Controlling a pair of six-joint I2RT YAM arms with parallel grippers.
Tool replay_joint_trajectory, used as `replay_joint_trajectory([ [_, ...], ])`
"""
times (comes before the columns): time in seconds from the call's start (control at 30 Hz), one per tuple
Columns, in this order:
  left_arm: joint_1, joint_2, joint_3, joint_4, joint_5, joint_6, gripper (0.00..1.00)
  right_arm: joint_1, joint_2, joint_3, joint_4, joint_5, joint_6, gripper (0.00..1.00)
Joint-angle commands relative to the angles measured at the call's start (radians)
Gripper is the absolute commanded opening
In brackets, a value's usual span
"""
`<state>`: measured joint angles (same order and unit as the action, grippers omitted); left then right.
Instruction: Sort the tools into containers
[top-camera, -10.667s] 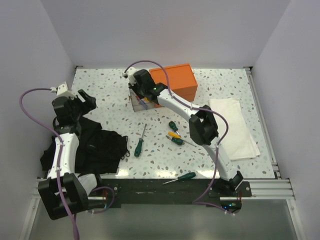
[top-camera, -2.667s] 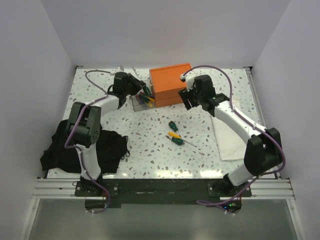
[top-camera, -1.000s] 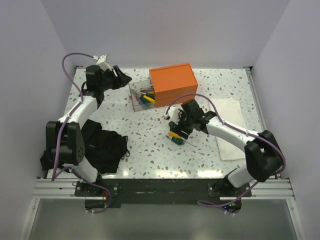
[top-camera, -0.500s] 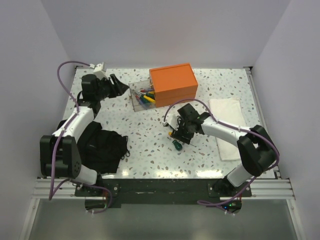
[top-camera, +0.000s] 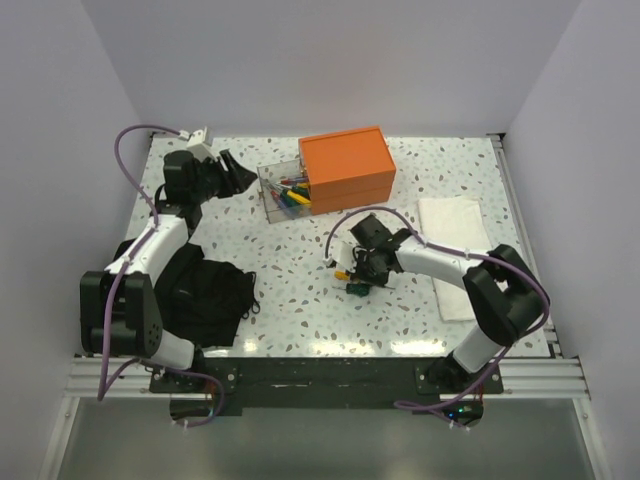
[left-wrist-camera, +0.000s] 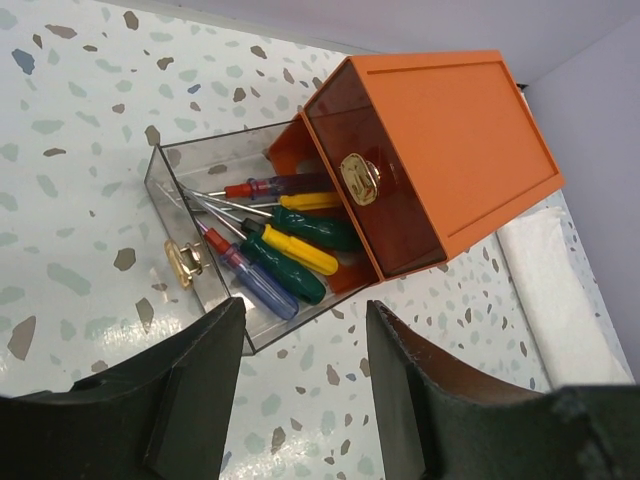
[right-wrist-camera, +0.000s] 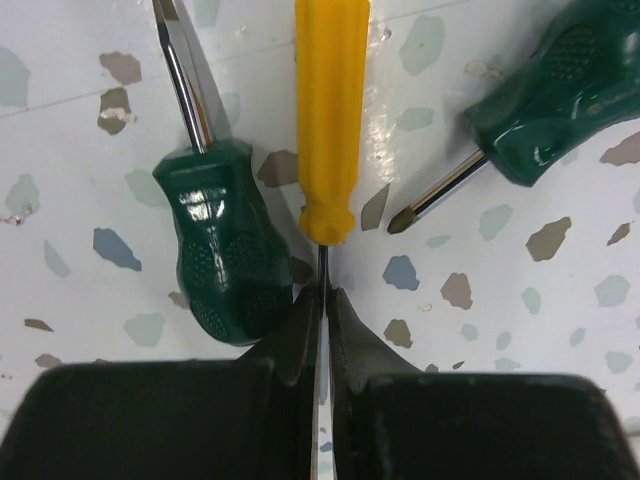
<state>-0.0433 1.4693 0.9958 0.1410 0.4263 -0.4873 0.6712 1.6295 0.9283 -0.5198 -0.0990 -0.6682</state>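
The clear plastic bin (top-camera: 272, 197) (left-wrist-camera: 172, 222) holds several screwdrivers (left-wrist-camera: 285, 245) with green, yellow and red-and-blue handles and sits half drawn out of the orange box (top-camera: 346, 166) (left-wrist-camera: 450, 140). My left gripper (top-camera: 236, 175) (left-wrist-camera: 300, 385) is open and empty, left of the bin. My right gripper (top-camera: 356, 272) (right-wrist-camera: 322, 300) is shut on the thin metal shaft of the yellow-handled screwdriver (right-wrist-camera: 330, 110) (top-camera: 343, 273), low over the table. A stubby green screwdriver (right-wrist-camera: 225, 240) lies at its left and another green one (right-wrist-camera: 560, 95) at its right.
A black cloth (top-camera: 195, 295) lies at the near left by the left arm. A white folded towel (top-camera: 462, 250) lies partly under the right arm. White walls close the table at the back and sides.
My right gripper has come down from beside the orange box onto the loose screwdrivers mid-table and shut on the yellow one's shaft. My left gripper has drawn back left from the bin.
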Motion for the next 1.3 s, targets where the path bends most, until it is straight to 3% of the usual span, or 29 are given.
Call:
replay_joint_trajectory([
  [0.0,0.01,-0.043,-0.023,0.032,-0.015,0.012,0.56,0.004,-0.034,0.053,-0.13,-0.025,-0.042,0.0],
  [0.13,0.01,-0.041,-0.022,0.032,-0.014,0.015,0.56,0.005,-0.108,0.186,-0.215,-0.093,0.002,0.0],
  [0.3,0.01,-0.024,-0.006,0.037,-0.009,0.006,0.56,0.005,-0.099,0.366,-0.169,-0.162,0.165,0.0],
  [0.5,0.022,-0.041,-0.002,0.026,-0.014,0.0,0.55,0.005,0.116,0.66,0.018,-0.168,0.395,0.0],
  [0.67,0.045,-0.092,-0.014,-0.003,-0.032,-0.004,0.55,0.005,0.382,0.998,0.106,-0.14,0.564,0.0],
  [0.93,0.144,-0.208,-0.091,-0.009,-0.04,0.001,0.55,0.028,0.618,1.293,0.17,0.0,0.556,0.0],
  [1.13,0.171,-0.256,-0.137,-0.004,-0.044,0.004,0.56,0.047,0.717,1.369,0.133,0.077,0.492,0.0],
  [1.27,0.175,-0.257,-0.152,0.014,-0.04,-0.007,0.56,0.06,0.722,1.324,0.127,0.146,0.454,0.0],
])
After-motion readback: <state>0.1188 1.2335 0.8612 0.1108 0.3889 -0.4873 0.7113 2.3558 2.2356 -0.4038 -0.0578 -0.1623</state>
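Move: My right hand already has the yellow screwdriver pinched by its shank, low at the table. The open drawer it is taken to lies about 26 cm ahead and 22 cm to the left, a couple of cm higher. One green stubby driver lies roughly 3 cm back and 4 cm left, the other 6 cm ahead and 4 cm left; the orange cabinet is 30 cm ahead, 4 cm left. From my left hand the drawer is 8 cm ahead, 10 cm right, 17 cm down. Keeping my right fingers shut on the shank, I lift the yellow screwdriver off the table and sweep it forward and left, some 24 cm each way, up about 20 cm and then down 4 over the drawer. My wrist rolls nearly 40 degrees on the way, swinging the fingertips leftward, and turns clockwise. My left hand later backs off from the drawer, about 7 cm left. ##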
